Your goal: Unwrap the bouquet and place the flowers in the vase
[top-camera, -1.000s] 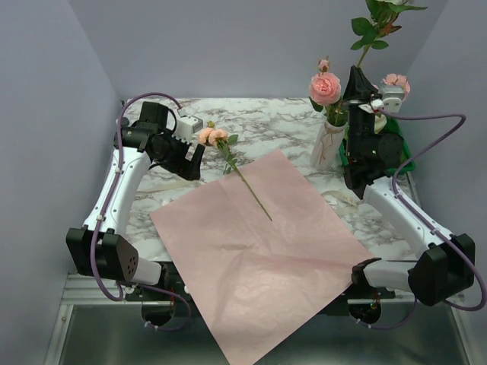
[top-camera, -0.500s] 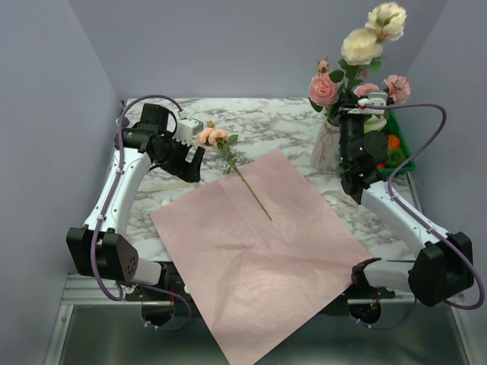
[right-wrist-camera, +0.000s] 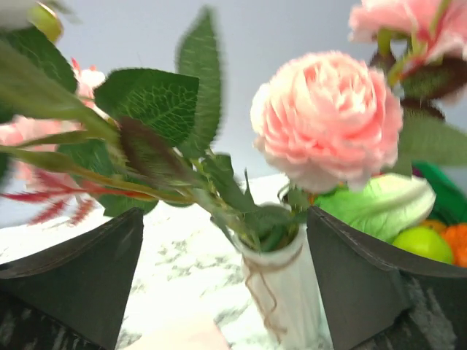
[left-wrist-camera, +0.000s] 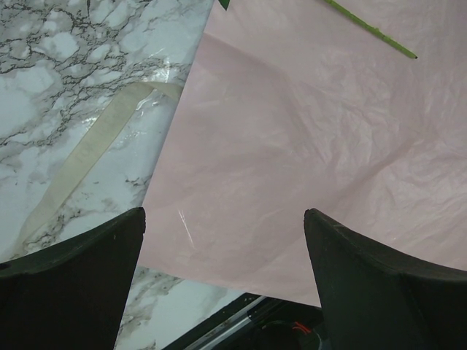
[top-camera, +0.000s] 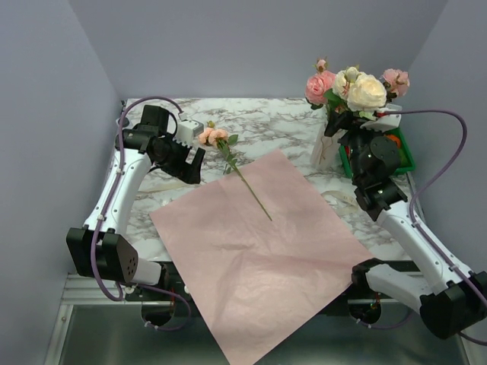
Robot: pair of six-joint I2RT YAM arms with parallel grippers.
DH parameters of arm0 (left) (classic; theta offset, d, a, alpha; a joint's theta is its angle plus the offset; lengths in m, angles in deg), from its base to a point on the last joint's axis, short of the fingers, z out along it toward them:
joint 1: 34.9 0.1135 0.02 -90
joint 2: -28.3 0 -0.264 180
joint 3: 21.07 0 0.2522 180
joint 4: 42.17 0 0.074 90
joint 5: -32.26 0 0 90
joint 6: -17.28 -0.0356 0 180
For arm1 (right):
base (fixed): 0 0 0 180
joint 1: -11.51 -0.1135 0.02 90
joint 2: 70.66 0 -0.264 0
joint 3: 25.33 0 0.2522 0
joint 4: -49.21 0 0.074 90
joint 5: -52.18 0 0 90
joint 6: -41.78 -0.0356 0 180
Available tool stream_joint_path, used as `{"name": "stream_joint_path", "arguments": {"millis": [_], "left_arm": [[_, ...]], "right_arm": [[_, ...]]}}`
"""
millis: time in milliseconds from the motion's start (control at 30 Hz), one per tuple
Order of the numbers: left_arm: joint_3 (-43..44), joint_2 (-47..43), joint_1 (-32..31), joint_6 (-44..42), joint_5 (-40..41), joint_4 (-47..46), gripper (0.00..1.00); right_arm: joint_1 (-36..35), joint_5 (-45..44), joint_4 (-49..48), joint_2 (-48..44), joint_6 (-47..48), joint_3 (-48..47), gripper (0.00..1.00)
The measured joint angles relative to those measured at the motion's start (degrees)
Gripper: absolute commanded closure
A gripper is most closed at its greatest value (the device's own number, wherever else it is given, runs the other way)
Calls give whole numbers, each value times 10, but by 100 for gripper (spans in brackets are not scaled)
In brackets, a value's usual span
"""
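The whitish vase (top-camera: 326,148) stands at the back right, tied with twine, and is also in the right wrist view (right-wrist-camera: 288,292). It holds several flowers: a pink rose (top-camera: 318,85) (right-wrist-camera: 328,120), a cream rose (top-camera: 367,91) and another pink one (top-camera: 396,80). My right gripper (top-camera: 344,128) (right-wrist-camera: 225,219) is open just beside the vase's neck and grips nothing. The bouquet is undone: its pink paper (top-camera: 259,251) (left-wrist-camera: 314,146) lies flat. One peach rose (top-camera: 215,137) lies with its stem (top-camera: 247,182) across the paper's far corner. My left gripper (top-camera: 190,156) (left-wrist-camera: 224,219) hovers open beside that rose.
A green tray (top-camera: 403,152) with plastic vegetables (right-wrist-camera: 416,240) sits just to the right of the vase. A cream ribbon (left-wrist-camera: 87,157) lies on the marble beside the paper's left edge; another strip (top-camera: 338,199) lies near the right arm. The paper overhangs the table's near edge.
The right gripper brought the cream roses down into the vase, opened and let go of them, and the arm drew back a little. The left arm has not moved.
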Motion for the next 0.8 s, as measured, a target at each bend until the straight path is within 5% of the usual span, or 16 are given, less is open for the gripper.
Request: {"name": "stream_joint_path", "arguments": {"millis": [167, 300, 500, 800], "left_arm": [[5, 2, 0, 7, -7, 1, 1], [19, 9, 0, 11, -10, 0, 1], [20, 9, 2, 11, -12, 1, 1], [20, 9, 2, 11, -12, 1, 1]], "right_arm": [[0, 4, 118, -10, -68, -1, 3], [0, 31, 223, 5, -122, -6, 42], [0, 97, 299, 2, -181, -7, 70], [0, 181, 204, -169, -157, 112, 76]]}}
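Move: The last flower still lying on the table has its middle about 28 cm to the right hand's left, only some 4 cm farther out and 34 cm lower. The vase being left stands roughly 10 cm straight ahead, its middle about 22 cm below, with the green vegetable box some 14 cm ahead and 20 cm to the right, about 31 cm down. From the left hand, that flower lies about 13 cm ahead, 15 cm right and 18 cm lower. Among the leaves and stems over the vase, the right hand, its fingers already wide open, comes clear by sinking about 12 cm and tipping down. It then draws back from the vase some 7 cm and to the left, turning counter-clockwise and closing its empty fingers most of the way, and finally lifts a little with the tip partly undone. ##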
